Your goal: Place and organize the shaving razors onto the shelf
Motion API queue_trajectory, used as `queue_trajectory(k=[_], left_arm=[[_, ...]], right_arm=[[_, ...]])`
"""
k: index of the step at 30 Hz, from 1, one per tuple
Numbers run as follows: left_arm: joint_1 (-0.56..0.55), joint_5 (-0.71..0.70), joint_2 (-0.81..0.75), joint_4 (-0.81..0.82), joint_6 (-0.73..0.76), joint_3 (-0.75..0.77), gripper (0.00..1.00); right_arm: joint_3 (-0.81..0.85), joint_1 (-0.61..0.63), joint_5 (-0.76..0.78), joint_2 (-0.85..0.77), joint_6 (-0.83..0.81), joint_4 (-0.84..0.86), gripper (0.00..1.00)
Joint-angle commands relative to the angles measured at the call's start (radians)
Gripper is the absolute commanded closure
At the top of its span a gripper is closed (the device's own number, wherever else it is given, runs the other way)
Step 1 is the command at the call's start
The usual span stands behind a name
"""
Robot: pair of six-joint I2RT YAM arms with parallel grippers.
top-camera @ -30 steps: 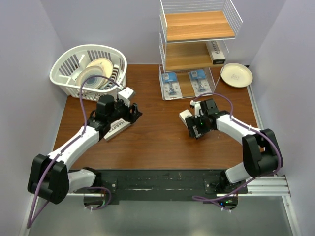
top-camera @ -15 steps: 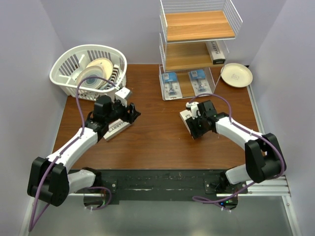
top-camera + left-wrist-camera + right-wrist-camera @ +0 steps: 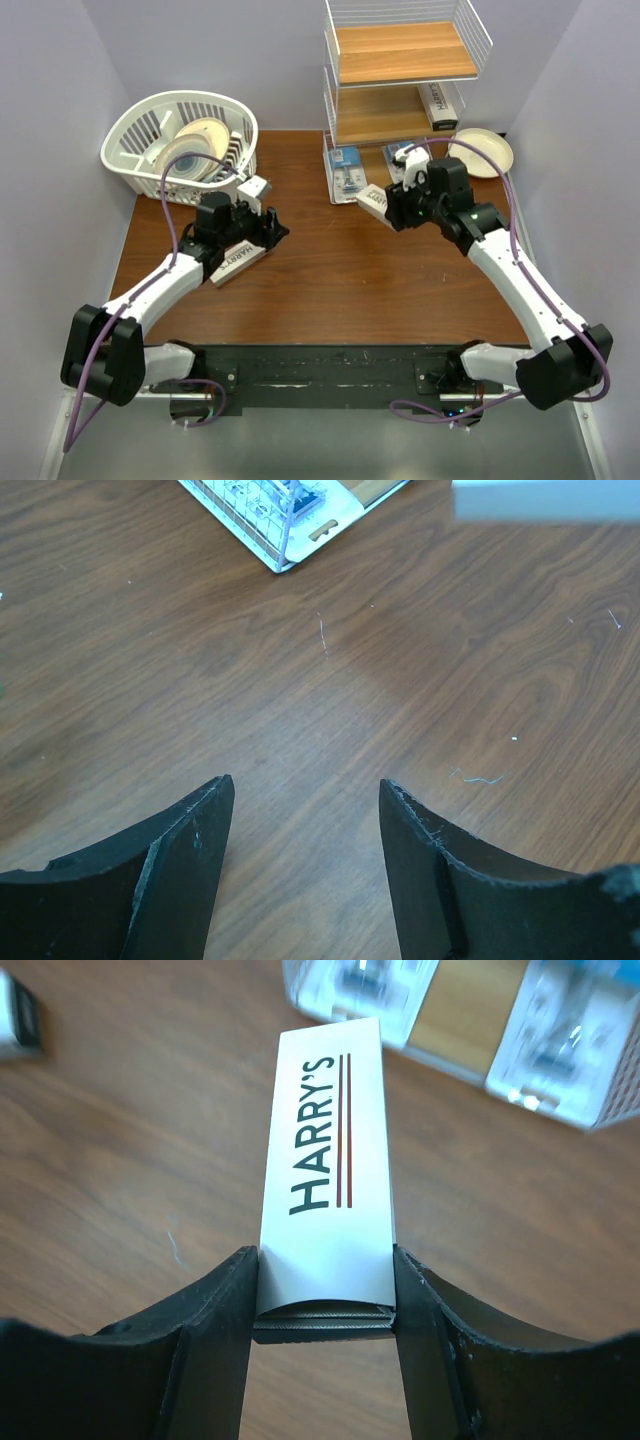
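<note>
My right gripper (image 3: 390, 205) is shut on a white HARRY'S box (image 3: 372, 203), held just in front of the bottom tier of the shelf (image 3: 400, 50). In the right wrist view the box (image 3: 328, 1160) sits between my fingers (image 3: 225, 1300), pointing at two blister packs (image 3: 360, 990) on that tier. From above, one pack (image 3: 345, 172) shows whole and the other (image 3: 403, 160) is partly hidden by my arm. A second box (image 3: 438, 105) lies on the middle tier. A third (image 3: 238, 262) lies on the table under my left arm. My left gripper (image 3: 265, 228) (image 3: 305, 790) is open and empty over bare wood.
A white slatted basket (image 3: 130, 130) with cream plates (image 3: 195, 145) stands at the back left. Another cream plate (image 3: 480, 152) lies right of the shelf. The top tier is bare wood. Walls close in on both sides.
My right arm has lifted the HARRY'S box off the table and carried it back toward the shelf's bottom tier. My left arm has barely moved.
</note>
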Motion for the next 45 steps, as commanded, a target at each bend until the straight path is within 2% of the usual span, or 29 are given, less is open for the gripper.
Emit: queue_trajectory(k=[1,7,13,17,26,35,38,45], left_arm=[[0.009,0.017,0.035,0.039,-0.020,0.083,0.36],[0.009,0.008,0.061,0.001,0.001,0.137,0.36],[0.007,0.005,0.084,-0.022,0.023,0.163,0.36],[0.007,0.000,0.099,-0.024,0.029,0.180,0.36],[-0.002,-0.004,0.125,-0.030,0.041,0.212,0.36],[-0.006,-0.006,0.122,-0.025,0.038,0.195,0.36],[-0.006,-0.006,0.115,-0.022,0.038,0.185,0.36],[-0.006,-0.004,0.095,-0.019,0.032,0.151,0.35]], right_arm=[[0.114,-0.001,-0.025,0.005,0.055,0.004,0.53],[0.260,-0.020,-0.055,0.027,0.089,0.009,0.58],[0.375,-0.029,-0.071,0.021,0.121,-0.027,0.58],[0.421,-0.050,-0.030,0.016,0.137,0.008,0.58],[0.333,-0.138,0.006,0.047,0.180,0.284,0.61],[0.341,-0.139,0.099,0.156,0.221,0.378,0.60],[0.323,-0.139,0.153,0.170,0.262,0.398,0.55],[0.284,-0.138,0.171,0.209,0.279,0.450,0.56]])
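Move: My right hand holds a Harry's box. The free space on the middle shelf lies about 20 cm ahead, 1 cm to the right and 5 cm above it. The box already on that shelf is roughly 22 cm ahead, 9 cm right and 6 cm up. On the bottom shelf, some 20 cm lower than my hand, one razor pack sits 10 cm ahead and 9 cm left, the other 12 cm ahead and 5 cm right. From my left hand the free space is about 23 cm ahead, 26 cm right and 12 cm above. Keeping the Harry's box pinched in my right fingers, I lift it some 16 cm almost straight up while tipping it towards level. Then I carry it about 9 cm forward and a little right to the middle shelf's front, left of the box already there, sinking 4 cm and turning about 20 degrees clockwise. My left hand, empty and open, eases about 3 cm forward. ##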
